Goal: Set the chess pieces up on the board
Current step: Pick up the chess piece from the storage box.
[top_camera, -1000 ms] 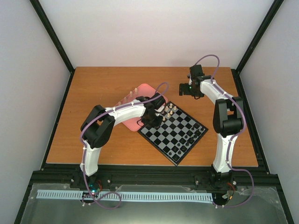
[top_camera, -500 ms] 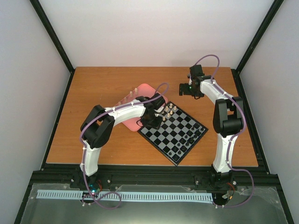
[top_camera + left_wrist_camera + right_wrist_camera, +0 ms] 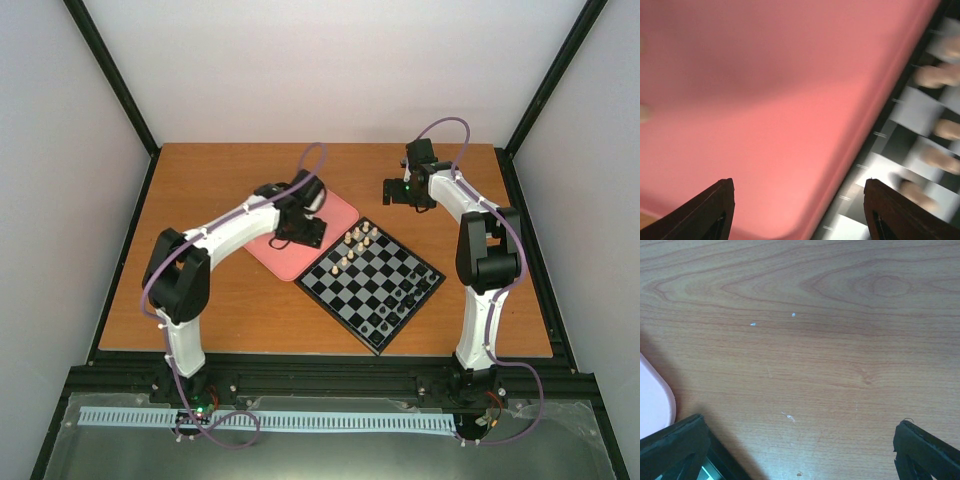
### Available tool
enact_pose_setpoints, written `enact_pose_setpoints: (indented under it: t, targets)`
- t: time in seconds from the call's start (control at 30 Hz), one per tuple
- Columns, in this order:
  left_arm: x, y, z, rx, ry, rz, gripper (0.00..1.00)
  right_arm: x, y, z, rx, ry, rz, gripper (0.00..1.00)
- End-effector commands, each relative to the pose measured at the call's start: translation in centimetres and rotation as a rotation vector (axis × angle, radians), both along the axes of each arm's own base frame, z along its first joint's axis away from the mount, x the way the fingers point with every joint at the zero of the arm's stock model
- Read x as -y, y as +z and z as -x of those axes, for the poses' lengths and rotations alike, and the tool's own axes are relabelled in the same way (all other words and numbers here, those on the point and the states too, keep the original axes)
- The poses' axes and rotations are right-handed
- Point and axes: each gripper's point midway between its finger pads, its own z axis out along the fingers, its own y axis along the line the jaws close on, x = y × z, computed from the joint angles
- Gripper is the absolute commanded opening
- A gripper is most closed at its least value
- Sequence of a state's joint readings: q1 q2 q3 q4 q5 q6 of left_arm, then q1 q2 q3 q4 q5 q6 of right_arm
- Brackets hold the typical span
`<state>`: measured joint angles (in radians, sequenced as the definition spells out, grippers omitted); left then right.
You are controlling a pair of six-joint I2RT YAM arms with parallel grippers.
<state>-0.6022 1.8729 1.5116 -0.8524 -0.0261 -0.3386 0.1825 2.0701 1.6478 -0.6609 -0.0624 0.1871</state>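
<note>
The board (image 3: 372, 282) lies diagonally on the table, with several cream chess pieces (image 3: 357, 240) standing at its far corner. In the left wrist view the same pieces (image 3: 936, 76) are blurred, on the board (image 3: 914, 111) to the right. My left gripper (image 3: 300, 231) hovers over the pink tray (image 3: 340, 210), just left of the board. Its jaws (image 3: 797, 186) are open, with the tray (image 3: 765, 100) and the board's edge showing between them. My right gripper (image 3: 398, 192) hangs over bare wood behind the board, open (image 3: 799, 421) and empty.
Small black pieces (image 3: 400, 300) stand along the board's near-right side. Two pale blurs (image 3: 643, 113) show at the tray's left edge. The tray's corner (image 3: 655, 397) and the board's corner (image 3: 715, 471) appear at the left of the right wrist view.
My left gripper opened and swung back from the board's left side to over the pink tray. The right arm has not moved.
</note>
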Motion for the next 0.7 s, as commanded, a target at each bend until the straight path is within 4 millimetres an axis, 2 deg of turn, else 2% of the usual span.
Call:
enact_pose_setpoints:
  t: [0.0, 0.1, 0.2, 0.43, 0.67]
  targets:
    - [-5.3, -1.7, -2.6, -0.002, 0.109, -0.077, 0.72, 0.3, 0.0, -0.2, 0.005, -0.002, -0.003, 1.0]
    - [-7.9, -2.4, -4.3, -0.008, 0.178, -0.094, 0.72, 0.3, -0.2, -0.3, 0.0, -0.002, -0.005, 1.0]
    - [-9.2, -3.2, -5.1, -0.017, 0.21, -0.11, 0.71, 0.3, -0.2, -0.4, -0.001, -0.002, -0.003, 1.0]
    - [-9.7, -4.9, -5.7, -0.043, 0.223, -0.13, 0.7, 0.4, -0.2, -0.6, -0.002, -0.002, 0.005, 1.0]
    - [-10.3, -5.2, -6.3, -0.042, 0.245, -0.139, 0.68, 0.4, -0.5, -0.7, -0.008, 0.0, 0.008, 1.0]
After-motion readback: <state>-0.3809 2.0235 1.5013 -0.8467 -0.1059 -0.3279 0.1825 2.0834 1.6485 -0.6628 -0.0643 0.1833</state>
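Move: The next white pawn on the pink tray stands about 11 cm left of the left hand, 4 cm ahead and 8 cm below. The knight is some 2 cm left of that pawn and 2 cm farther out; the corner pawn is 3 cm left of it and 3 cm nearer. From the right hand the pawn lies roughly 37 cm left and 9 cm back. Left hand, still open, swings 10 cm left, slightly forward, towards the pawn, then mostly sinks, about 6 cm altogether. ##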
